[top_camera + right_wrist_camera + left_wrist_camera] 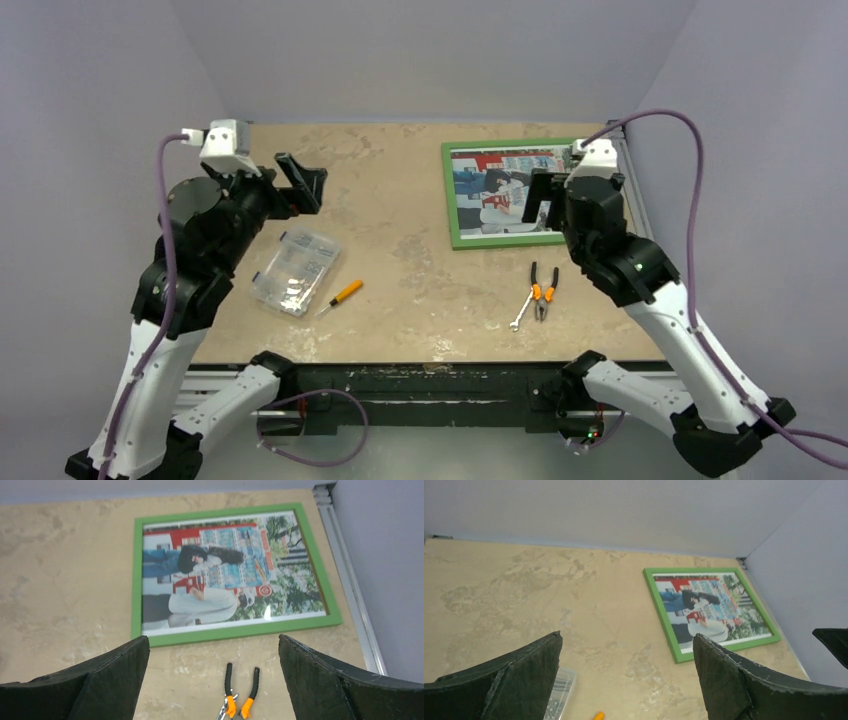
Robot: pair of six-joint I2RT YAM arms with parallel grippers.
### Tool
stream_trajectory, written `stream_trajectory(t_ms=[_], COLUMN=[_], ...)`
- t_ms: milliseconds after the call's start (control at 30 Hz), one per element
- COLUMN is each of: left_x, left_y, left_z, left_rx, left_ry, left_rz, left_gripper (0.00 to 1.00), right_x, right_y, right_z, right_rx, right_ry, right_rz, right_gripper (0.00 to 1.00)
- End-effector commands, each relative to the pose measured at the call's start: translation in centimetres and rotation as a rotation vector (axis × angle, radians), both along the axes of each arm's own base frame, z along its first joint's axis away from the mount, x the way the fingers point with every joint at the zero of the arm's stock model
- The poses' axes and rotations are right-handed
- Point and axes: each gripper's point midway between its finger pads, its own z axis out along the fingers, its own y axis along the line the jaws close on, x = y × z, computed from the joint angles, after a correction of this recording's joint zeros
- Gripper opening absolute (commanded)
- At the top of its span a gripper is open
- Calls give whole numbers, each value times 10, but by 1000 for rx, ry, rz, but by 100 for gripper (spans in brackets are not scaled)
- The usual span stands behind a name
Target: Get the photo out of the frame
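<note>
The frame [449, 200], with a narrow bright green border, lies flat at the back right of the table. The photo [488, 188], a colourful print of people, sits inside it face up. My right gripper [540, 200] hovers over the frame's right part and hides it; it is open and empty. In the right wrist view the frame [136, 585] and photo [225, 570] lie ahead of the open gripper [213, 638]. My left gripper [300, 182] is open and empty, raised over the table's left side. The left wrist view shows the frame [664, 617] and photo [709, 607] beyond the gripper [626, 637].
A clear plastic box [297, 270] lies at the left, with an orange-handled screwdriver [342, 295] beside it. Orange-handled pliers [543, 290] and a small wrench [521, 312] lie in front of the frame. Walls close in the back and both sides; a metal rail [350, 580] runs along the right edge.
</note>
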Motion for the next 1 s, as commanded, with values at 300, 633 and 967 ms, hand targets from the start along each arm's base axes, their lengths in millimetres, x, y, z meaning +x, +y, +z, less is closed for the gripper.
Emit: stream_trajectory(t_ms=[300,633,967], left_x=[12,-4,-24], left_y=[-31,-71,-77], left_z=[-98,-171,-195], left_rx=[77,13,-39], left_ry=[258,539,634], left_rz=[-137,-335,-368], left_gripper=[100,100,100], right_x=[55,108,152], right_y=[57,115,142], right_z=[-95,-175,-236], right_rx=[-57,-100,-142], right_ry=[237,412,537], right_rz=[78,223,229], right_gripper=[98,85,70])
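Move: From my right hand, the frame's near left corner lies about 11 cm ahead, 13 cm left and 34 cm below; the frame's middle is some 23 cm ahead and 4 cm right. On the table, the pliers lie 1 cm back and 5 cm right, the wrench 4 cm back and straight below. From my left hand, that corner is roughly 13 cm ahead, 24 cm right and 43 cm down; the screwdriver is almost directly beneath, the parts box 6 cm ahead and 9 cm left. I swing my right hand steeply down, about 25 cm, while reaching some 13 cm forward and as much left, to just above the frame's near left corner; its fingers tip down some 35 degrees and draw in to about three quarters open. My left hand, wide open, sinks about 20 cm and drifts right, clear of the screwdriver and towards the frame, tipping down as well. ##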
